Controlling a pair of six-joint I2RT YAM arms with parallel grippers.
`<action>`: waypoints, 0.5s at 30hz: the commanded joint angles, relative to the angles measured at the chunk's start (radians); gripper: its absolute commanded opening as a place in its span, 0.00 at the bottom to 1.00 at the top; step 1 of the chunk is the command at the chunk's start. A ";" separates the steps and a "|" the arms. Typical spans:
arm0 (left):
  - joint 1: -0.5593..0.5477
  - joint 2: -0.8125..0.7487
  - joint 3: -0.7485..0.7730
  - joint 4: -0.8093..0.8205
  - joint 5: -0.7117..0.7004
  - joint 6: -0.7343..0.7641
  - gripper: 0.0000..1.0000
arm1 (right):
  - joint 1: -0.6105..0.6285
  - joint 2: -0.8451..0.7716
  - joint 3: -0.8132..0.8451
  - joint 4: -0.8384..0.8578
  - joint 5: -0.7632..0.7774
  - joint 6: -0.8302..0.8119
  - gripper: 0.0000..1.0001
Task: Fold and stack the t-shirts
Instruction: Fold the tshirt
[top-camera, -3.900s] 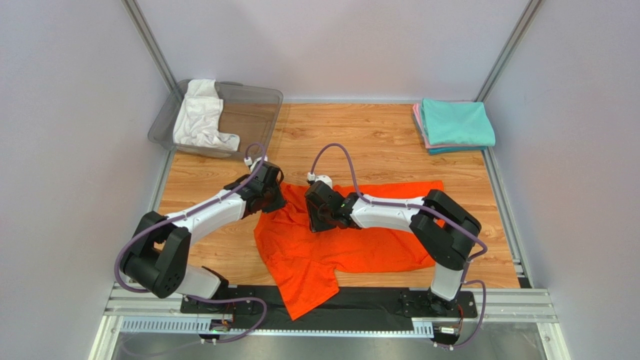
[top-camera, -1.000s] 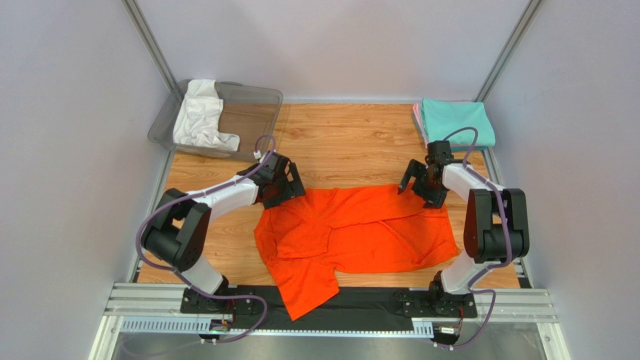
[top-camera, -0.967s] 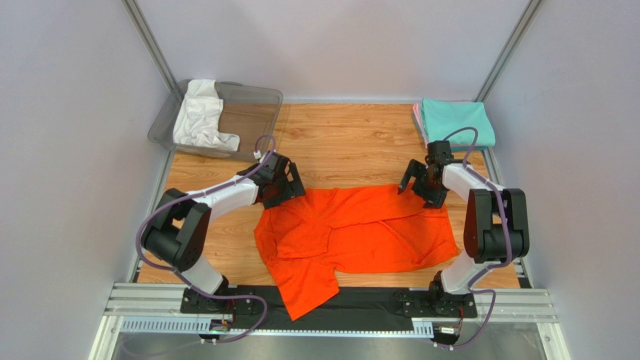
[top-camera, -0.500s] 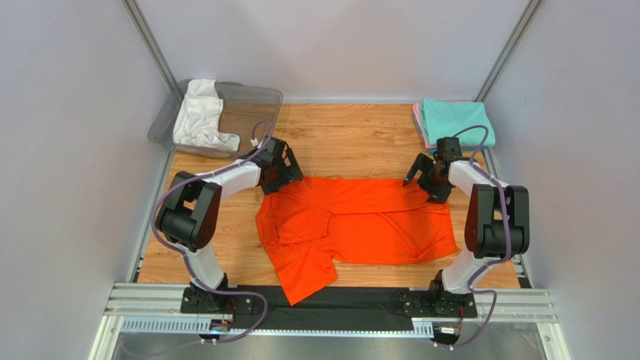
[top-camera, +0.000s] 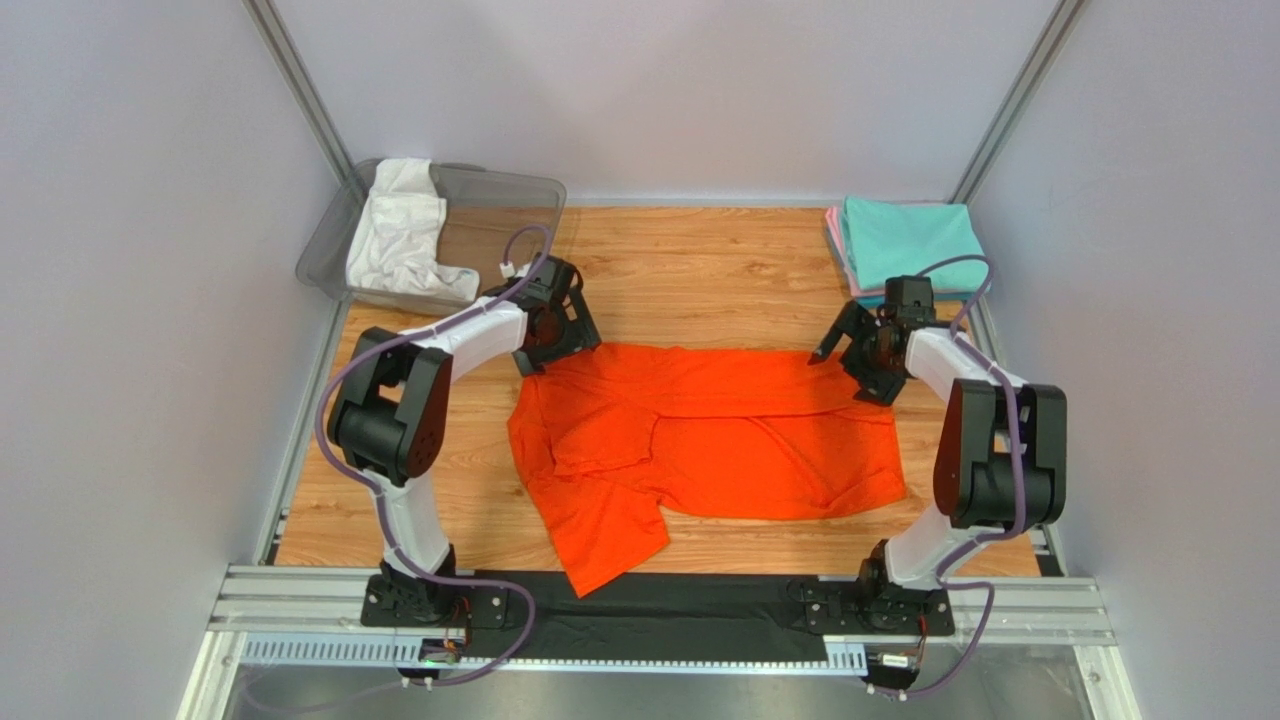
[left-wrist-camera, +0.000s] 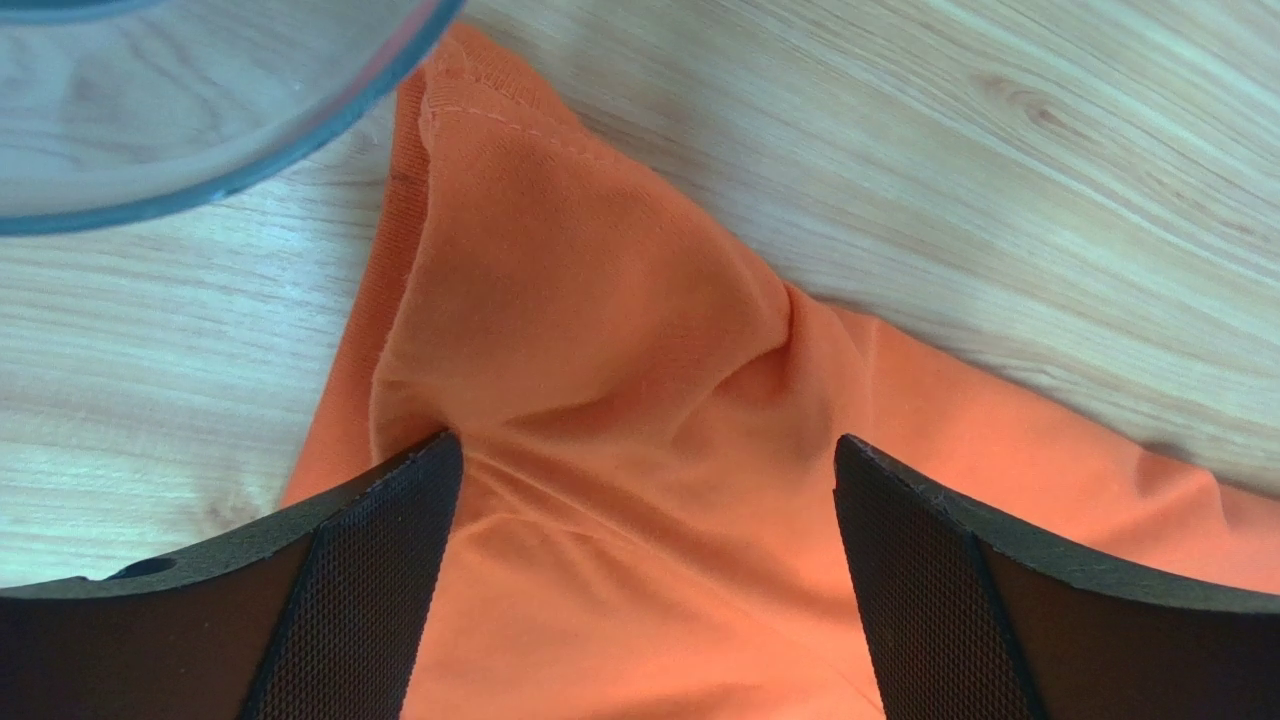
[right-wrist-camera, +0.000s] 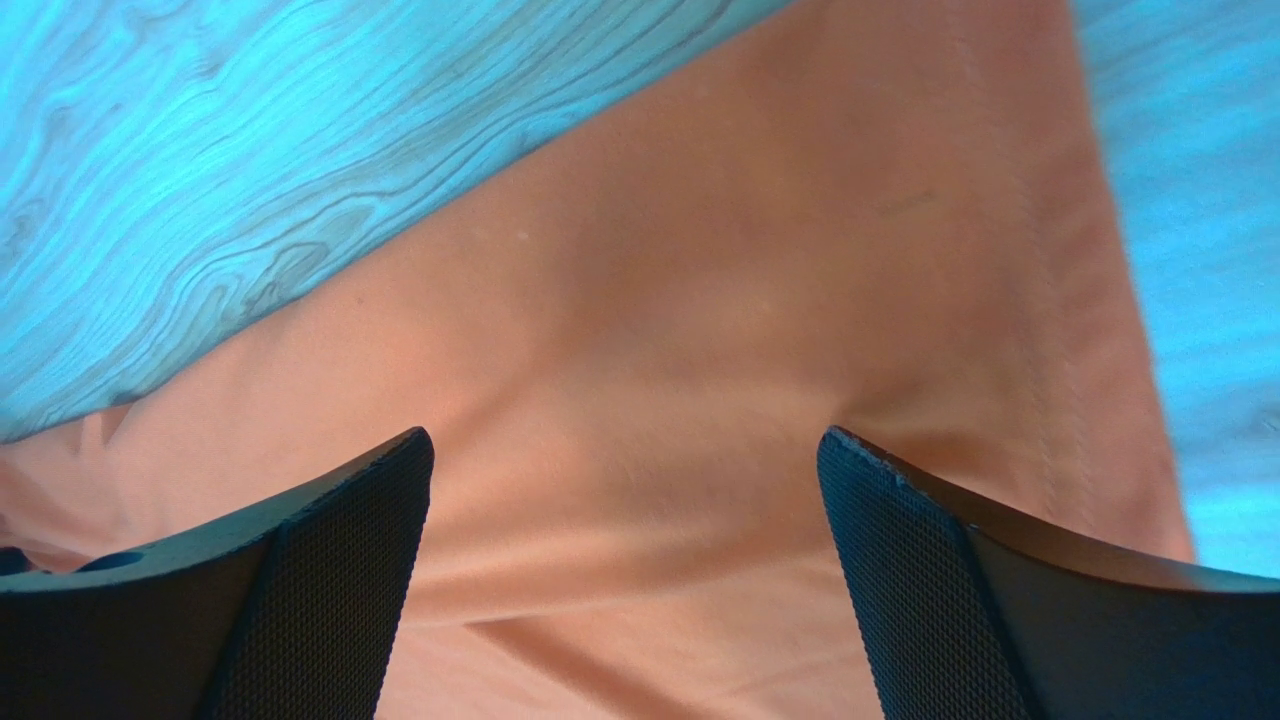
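The bright orange t-shirt (top-camera: 721, 443) lies spread on the wooden table, with a sleeve folded over at its left and its near-left part hanging toward the front edge. My left gripper (top-camera: 559, 339) is at the shirt's far-left corner, open, with orange cloth (left-wrist-camera: 601, 345) bunched between the jaws (left-wrist-camera: 646, 450). My right gripper (top-camera: 864, 360) is at the far-right corner, open over orange cloth (right-wrist-camera: 721, 300), its jaws (right-wrist-camera: 624, 443) wide apart. A white t-shirt (top-camera: 398, 240) lies in the bin. Folded teal (top-camera: 909, 240) and pink (top-camera: 831, 240) t-shirts are stacked at the far right.
The clear grey plastic bin (top-camera: 504, 225) stands at the far left, just behind my left gripper; its rim shows in the left wrist view (left-wrist-camera: 226, 165). Metal frame posts and walls close in both sides. A black strip (top-camera: 721, 600) runs along the front edge.
Both arms moved from the shirt's middle out to its far corners, then away from the bases. The orange shirt's far edge has shifted back and spread wider and flatter.
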 joint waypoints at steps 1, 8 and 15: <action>-0.001 -0.104 0.030 -0.024 0.023 0.063 1.00 | -0.004 -0.128 0.045 -0.051 0.039 -0.004 1.00; -0.067 -0.389 -0.054 -0.068 0.011 0.086 1.00 | -0.004 -0.416 -0.001 -0.159 0.171 0.054 1.00; -0.257 -0.681 -0.287 -0.110 0.034 0.025 1.00 | -0.007 -0.769 -0.192 -0.199 0.280 0.183 1.00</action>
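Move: Both open hands are low over the spread orange t-shirt's far edge, its middle roughly 2 cm below each. From the left hand that middle lies about 11 cm back and 17 cm right, and the bin is some 18 cm ahead and 18 cm left. From the right hand the shirt's middle is about 9 cm back and 18 cm left; the folded stack stands some 19 cm ahead and 8 cm right. Both hands lift off the t-shirt's far edge together, the fingers staying wide open and holding nothing, and climb quickly by about 15 cm, nearly straight up at first. As they rise they increasingly draw back, the left by some 9 cm and the right by 5 or 6 cm, each also drifting about 3 cm to the right, while the wrists tip the fingers up towards forward by 20 to 25 degrees and turn a little clockwise. ##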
